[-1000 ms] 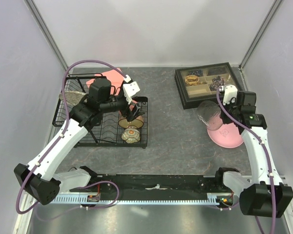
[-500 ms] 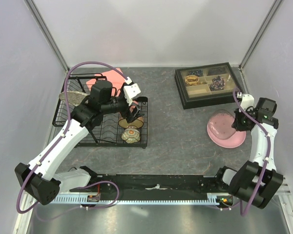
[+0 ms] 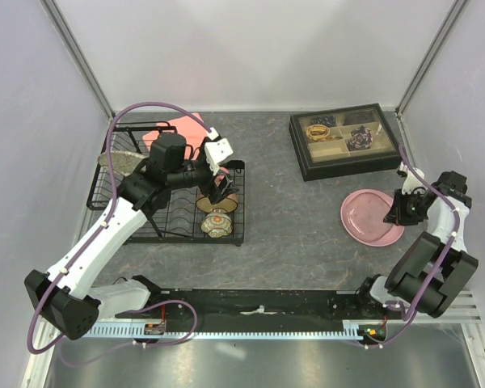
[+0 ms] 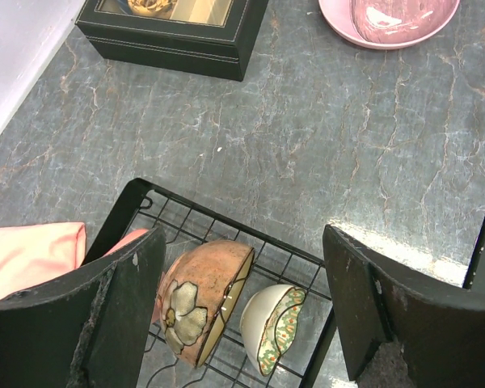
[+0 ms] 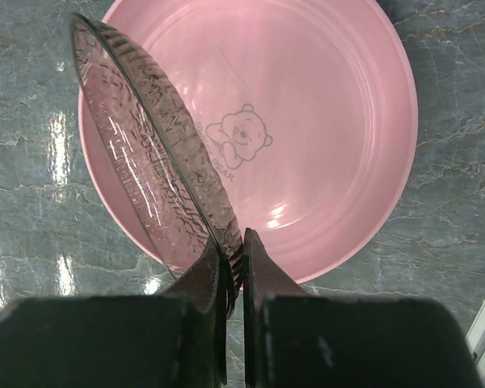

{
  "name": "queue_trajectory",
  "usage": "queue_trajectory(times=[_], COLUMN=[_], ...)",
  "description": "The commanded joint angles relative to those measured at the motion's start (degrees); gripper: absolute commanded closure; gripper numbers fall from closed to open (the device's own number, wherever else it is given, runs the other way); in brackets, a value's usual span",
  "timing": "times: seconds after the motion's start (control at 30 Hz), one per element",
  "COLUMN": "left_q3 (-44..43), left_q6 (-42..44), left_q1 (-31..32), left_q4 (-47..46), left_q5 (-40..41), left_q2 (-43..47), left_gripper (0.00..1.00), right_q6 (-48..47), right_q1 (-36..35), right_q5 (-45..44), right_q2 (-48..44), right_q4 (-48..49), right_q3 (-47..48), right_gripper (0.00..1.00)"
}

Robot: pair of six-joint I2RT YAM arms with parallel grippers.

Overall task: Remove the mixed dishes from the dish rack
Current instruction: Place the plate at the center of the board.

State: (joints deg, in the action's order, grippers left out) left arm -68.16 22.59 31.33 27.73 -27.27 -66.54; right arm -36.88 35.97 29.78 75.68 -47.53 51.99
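Observation:
The black wire dish rack (image 3: 158, 212) stands at the left. My left gripper (image 3: 218, 187) hangs open above its right end. In the left wrist view, it (image 4: 242, 311) straddles a brown bowl (image 4: 196, 301) with a painted flower and a small white bowl (image 4: 268, 325) with a patterned inside, both on edge on the rack wires (image 4: 226, 227). A grey speckled bowl (image 3: 121, 161) sits in the rack's far left. The large pink plate (image 3: 370, 218) lies on the table at the right. My right gripper (image 5: 233, 271) is shut on the rim of a clear glass plate (image 5: 149, 153), tilted over the pink plate (image 5: 323, 121). The mug is hidden.
A black compartmented tray of trinkets (image 3: 345, 139) sits at the back right, close behind the pink plate. A pink folded cloth (image 3: 175, 132) lies behind the rack and also shows in the left wrist view (image 4: 28, 259). The cell walls close in on both sides.
My right arm has swung right and lowered the clear glass plate from above the pink plate's far-left rim down onto it. The left arm has hardly moved.

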Motion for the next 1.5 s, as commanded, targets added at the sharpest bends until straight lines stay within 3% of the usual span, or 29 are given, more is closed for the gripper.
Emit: queue_trajectory(times=[0.0, 0.27, 0.5, 0.6, 1.07, 1.3, 1.47], left_q3=[-0.04, -0.04, -0.31, -0.31, -0.31, -2.32, -7.33], left_q6=[1.84, 1.76, 1.84, 2.02, 5.70, 12.73, 21.94], left_q1=[0.13, 0.13, 0.13, 0.13, 0.13, -0.13, -1.44], left_q4=[-1.09, -1.01, -1.01, -1.09, -0.92, 0.75, 7.51], left_q5=[-0.51, -0.42, -0.42, -0.24, 5.46, 14.60, 20.32], left_q2=[0.10, 0.19, -0.25, -0.43, 1.15, 3.35, 3.35], left_gripper=[0.16, 0.16, 0.16, 0.16, 0.16, 0.16, 0.15], right_q6=[-3.02, -2.93, -1.09, -0.56, -0.12, -1.26, -2.93], right_q1=[1.74, 3.06, 3.06, 3.06, 3.06, 3.06, 2.62], right_q5=[4.58, 4.15, 0.54, -0.16, 0.10, 3.09, 5.46], right_q2=[2.45, 7.20, 9.40, 9.14, 5.36, -1.75, -10.02], right_q4=[-0.37, 2.61, 7.62, 9.03, 8.59, 4.64, 0.78], right_q3=[2.33, 4.09, 3.91, 3.47, 3.65, 4.35, 4.88], right_gripper=[1.00, 0.96, 0.54, 0.46, 0.40, 0.22, 0.08])
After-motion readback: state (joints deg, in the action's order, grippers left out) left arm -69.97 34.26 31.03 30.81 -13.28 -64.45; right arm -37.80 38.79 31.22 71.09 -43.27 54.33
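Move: The right gripper already holds the glass plate by its edge, tilted over the pink plate. The middle of the pink plate lies about 4 cm ahead of that hand, 5 cm to its left and 5 cm down. The black box is about 26 cm ahead and 13 cm left of the hand, some 3 cm lower. From the left gripper, idle over the rack, the pink plate is roughly 46 cm to the right, 4 cm ahead and 24 cm below. Bring the right gripper down about 2.5 cm, easing rightward and a little forward, to lay the tilted glass plate into the pink plate; open the fingers on the way and let go. Then lift clear by some 6 cm, opening wide. Towards the end, draw the open left gripper left and forward about 5 cm over the rack, swinging its fingers forward. ##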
